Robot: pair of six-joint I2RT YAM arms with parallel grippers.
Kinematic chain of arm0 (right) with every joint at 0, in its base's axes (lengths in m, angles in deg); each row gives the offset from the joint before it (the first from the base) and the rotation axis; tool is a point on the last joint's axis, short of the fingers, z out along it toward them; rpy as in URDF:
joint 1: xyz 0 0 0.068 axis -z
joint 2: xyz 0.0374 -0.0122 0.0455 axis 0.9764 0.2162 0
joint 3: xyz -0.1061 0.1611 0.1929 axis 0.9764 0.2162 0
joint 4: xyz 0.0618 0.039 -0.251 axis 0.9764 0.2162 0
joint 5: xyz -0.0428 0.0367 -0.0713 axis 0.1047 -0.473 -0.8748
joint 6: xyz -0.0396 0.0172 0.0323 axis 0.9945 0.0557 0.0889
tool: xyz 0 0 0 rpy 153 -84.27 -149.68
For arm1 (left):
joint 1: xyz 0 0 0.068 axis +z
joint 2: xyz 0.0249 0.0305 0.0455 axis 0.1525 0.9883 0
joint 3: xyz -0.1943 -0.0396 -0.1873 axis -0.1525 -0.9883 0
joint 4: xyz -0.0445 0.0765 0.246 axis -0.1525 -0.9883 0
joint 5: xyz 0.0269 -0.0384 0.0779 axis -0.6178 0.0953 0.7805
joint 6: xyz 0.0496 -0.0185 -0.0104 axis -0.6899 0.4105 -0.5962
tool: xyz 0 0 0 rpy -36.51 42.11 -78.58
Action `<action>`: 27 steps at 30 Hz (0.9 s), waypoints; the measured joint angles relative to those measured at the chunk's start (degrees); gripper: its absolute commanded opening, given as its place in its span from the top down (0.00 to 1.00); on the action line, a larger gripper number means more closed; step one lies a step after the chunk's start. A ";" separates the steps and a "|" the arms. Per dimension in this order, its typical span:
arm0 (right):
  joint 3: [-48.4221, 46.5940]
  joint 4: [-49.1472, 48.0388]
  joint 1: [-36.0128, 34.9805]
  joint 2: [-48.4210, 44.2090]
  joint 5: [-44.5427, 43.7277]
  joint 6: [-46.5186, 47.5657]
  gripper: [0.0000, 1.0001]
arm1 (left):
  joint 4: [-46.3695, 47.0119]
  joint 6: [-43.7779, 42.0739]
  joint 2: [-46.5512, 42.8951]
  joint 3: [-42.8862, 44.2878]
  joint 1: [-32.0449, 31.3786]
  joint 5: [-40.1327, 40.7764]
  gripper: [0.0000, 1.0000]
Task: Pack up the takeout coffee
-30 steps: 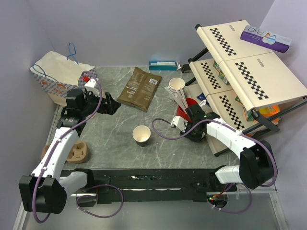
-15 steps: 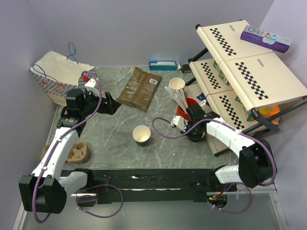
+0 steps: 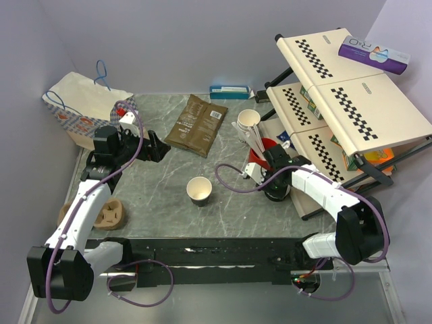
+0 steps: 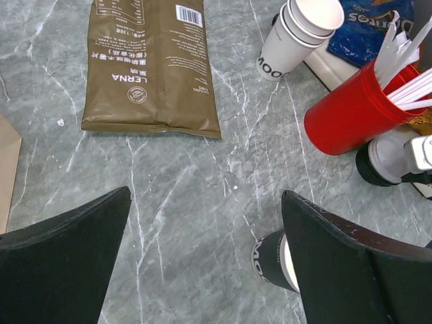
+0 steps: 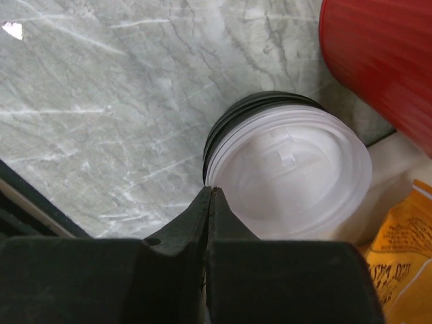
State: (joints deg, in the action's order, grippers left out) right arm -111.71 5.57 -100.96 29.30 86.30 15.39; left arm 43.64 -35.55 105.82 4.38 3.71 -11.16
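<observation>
The takeout coffee cup (image 3: 199, 191) stands mid-table, dark outside, pale inside, with no lid on it. In the left wrist view the cup (image 4: 272, 260) peeks out beside my right-hand finger. My left gripper (image 3: 160, 146) hovers wide open and empty to the cup's far left (image 4: 206, 196). My right gripper (image 5: 210, 190) is shut, its tips touching the near rim of the top white lid (image 5: 290, 169) on a stack of lids (image 3: 276, 194) right of the cup. Whether the rim is pinched between the tips does not show.
A red cup of white sticks (image 3: 260, 152) and a leaning stack of cream cups (image 3: 248, 121) crowd the lid stack (image 4: 379, 158). A brown coffee bag (image 3: 198, 125) lies at the back. A paper carrier bag (image 3: 84, 108), a cardboard cup carrier (image 3: 109, 214) and a checkered rack (image 3: 351, 101) line the sides.
My right gripper's jaws have closed fully at the lid stack, and it has shifted slightly right. The left arm and the cup have not moved.
</observation>
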 measured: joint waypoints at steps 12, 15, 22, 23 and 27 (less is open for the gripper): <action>-5.42 5.33 1.70 -1.49 0.85 -0.92 1.00 | 0.46 0.20 0.00 -0.63 0.00 -0.55 0.01; -7.04 6.54 2.03 -1.49 1.36 -1.68 1.00 | 0.46 0.17 0.00 -0.81 0.00 -1.05 0.01; -9.86 8.17 2.12 -1.62 2.34 -2.51 1.00 | 0.46 0.17 -0.04 -1.03 0.00 -1.88 0.01; -9.88 8.24 2.12 -1.68 2.51 -2.62 1.00 | 0.46 0.17 -0.04 -1.03 0.00 -2.03 0.01; -10.10 9.90 2.12 -2.16 4.31 -2.89 1.00 | 0.39 -0.20 -0.04 -1.03 0.00 -2.64 0.01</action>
State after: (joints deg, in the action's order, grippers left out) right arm -121.81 15.47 -98.84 27.14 90.60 12.51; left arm 44.03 -35.75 105.78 3.35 3.71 -13.80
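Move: Just under the right fingers, already shut on their near rim, are the top white lids, their middle about 4 cm ahead and 1 cm left. The paper cup stands some 27 cm to this hand's left and about 1 cm ahead. The red straw can is roughly 10 cm ahead and 5 cm left, the orange bag about 9 cm ahead and 7 cm right. From the idle left hand the cup lies about 10 cm back, 13 cm right and well below. Lifting the pinched white lids, the right hand climbs about 5 cm, almost straight up off the black lid stack, beside the red straw can. It drifts a centimetre forward on the way up, then eases back as the rise levels off. The fingers stay shut on the near rim, and the wrist rolls only some 5 degrees. ##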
